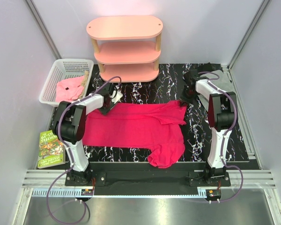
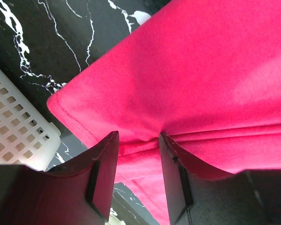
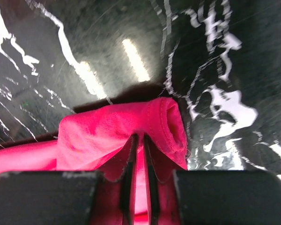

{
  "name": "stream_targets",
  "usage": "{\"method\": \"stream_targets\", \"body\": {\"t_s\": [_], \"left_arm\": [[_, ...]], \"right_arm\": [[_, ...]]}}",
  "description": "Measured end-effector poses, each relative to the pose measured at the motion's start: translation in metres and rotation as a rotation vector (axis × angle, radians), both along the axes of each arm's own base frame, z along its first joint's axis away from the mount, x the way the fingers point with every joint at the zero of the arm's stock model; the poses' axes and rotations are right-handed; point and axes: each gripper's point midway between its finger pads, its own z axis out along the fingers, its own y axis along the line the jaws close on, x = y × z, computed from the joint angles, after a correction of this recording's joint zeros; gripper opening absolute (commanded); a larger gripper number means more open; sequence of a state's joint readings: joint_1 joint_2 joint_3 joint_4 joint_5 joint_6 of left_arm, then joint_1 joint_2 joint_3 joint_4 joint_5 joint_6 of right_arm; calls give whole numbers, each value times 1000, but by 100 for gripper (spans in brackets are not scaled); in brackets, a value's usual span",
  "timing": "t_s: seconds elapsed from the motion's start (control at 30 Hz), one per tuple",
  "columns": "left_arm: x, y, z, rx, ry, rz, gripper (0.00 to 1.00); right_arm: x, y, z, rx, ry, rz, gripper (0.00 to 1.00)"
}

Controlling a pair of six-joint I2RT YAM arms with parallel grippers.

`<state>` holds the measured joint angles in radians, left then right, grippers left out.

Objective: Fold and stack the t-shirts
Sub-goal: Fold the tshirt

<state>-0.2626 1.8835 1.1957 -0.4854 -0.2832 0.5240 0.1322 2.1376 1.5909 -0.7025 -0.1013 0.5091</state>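
The crimson-red t-shirt [image 1: 131, 126] lies spread on the black marble table [image 1: 225, 136], with one part hanging over the near edge. My left gripper [image 1: 110, 102] is at the shirt's far left corner. In the left wrist view the left gripper [image 2: 138, 136] has its jaws apart, with the red cloth [image 2: 201, 70] lying under and between them. My right gripper [image 1: 186, 97] is at the shirt's far right corner. In the right wrist view the right gripper [image 3: 139, 137] is shut on a bunched hem of the red cloth [image 3: 98, 131]. The grey t-shirt lies at the far right corner of the table.
A white basket [image 1: 61, 65] with a pink cloth [image 1: 71, 88] in it stands at the far left; its wall shows in the left wrist view [image 2: 14, 126]. A pink three-tier shelf [image 1: 126, 47] stands at the back. A book [image 1: 50, 149] lies on the near left corner of the table.
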Motion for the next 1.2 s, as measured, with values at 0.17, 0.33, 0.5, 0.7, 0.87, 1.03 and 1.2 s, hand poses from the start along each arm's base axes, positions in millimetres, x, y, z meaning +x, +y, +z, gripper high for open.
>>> {"method": "stream_targets", "body": {"t_s": [0.17,0.33,0.5,0.7,0.87,1.03,1.2], "left_arm": [[-27,8,7,-9,9,4,45],[-64,15,42,-37,-20,-3,47],[-58,8,79,-98,-114,-4,47],[-3,-11,84,-145,-138,16,44],[22,-25,39,-131,-37,27,43],[18,-51,17,-107,35,-28,43],[24,-81,18,-110,26,-91,42]], "right_arm": [[3,-7,0,7,-4,-21,15],[4,-10,2,-9,-12,-27,15],[6,-10,16,-54,-48,-33,15],[22,38,57,-49,-167,53,14],[15,61,57,-42,-169,105,13],[-10,49,35,-86,-104,98,14],[-48,36,28,-104,-44,97,16]]}}
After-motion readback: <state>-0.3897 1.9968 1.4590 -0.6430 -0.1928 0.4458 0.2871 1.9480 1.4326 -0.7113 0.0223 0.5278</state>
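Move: The left hand's half-open fingers are down on the t-shirt's far strip. The patch of it they go to is about 8 cm to their right and 2 cm ahead; the shirt's far left corner lies roughly 6 cm ahead and 6 cm to the left, and the white basket some 15 cm ahead and 20 cm left. The right hand's near-shut fingers are at the far right corner; the flap's middle is about 5 cm back and 4 cm left, the grey shirt roughly 8 cm ahead and 16 cm right. The left hand, fingers staying half open, draws back about 6 cm over the shirt while lifting off, arcs up and forward past its starting place, then comes down low and sweeps right along the far strip, ending some 8 cm to the right. The right hand, nearly shut throughout, first eases the far corner about 1 cm to the right, then comes free upward some 6 cm, swings left, and finally comes back and partly down over the folded flap, the fingers tipping a little forward as it lifts and easing back as it lowers. ##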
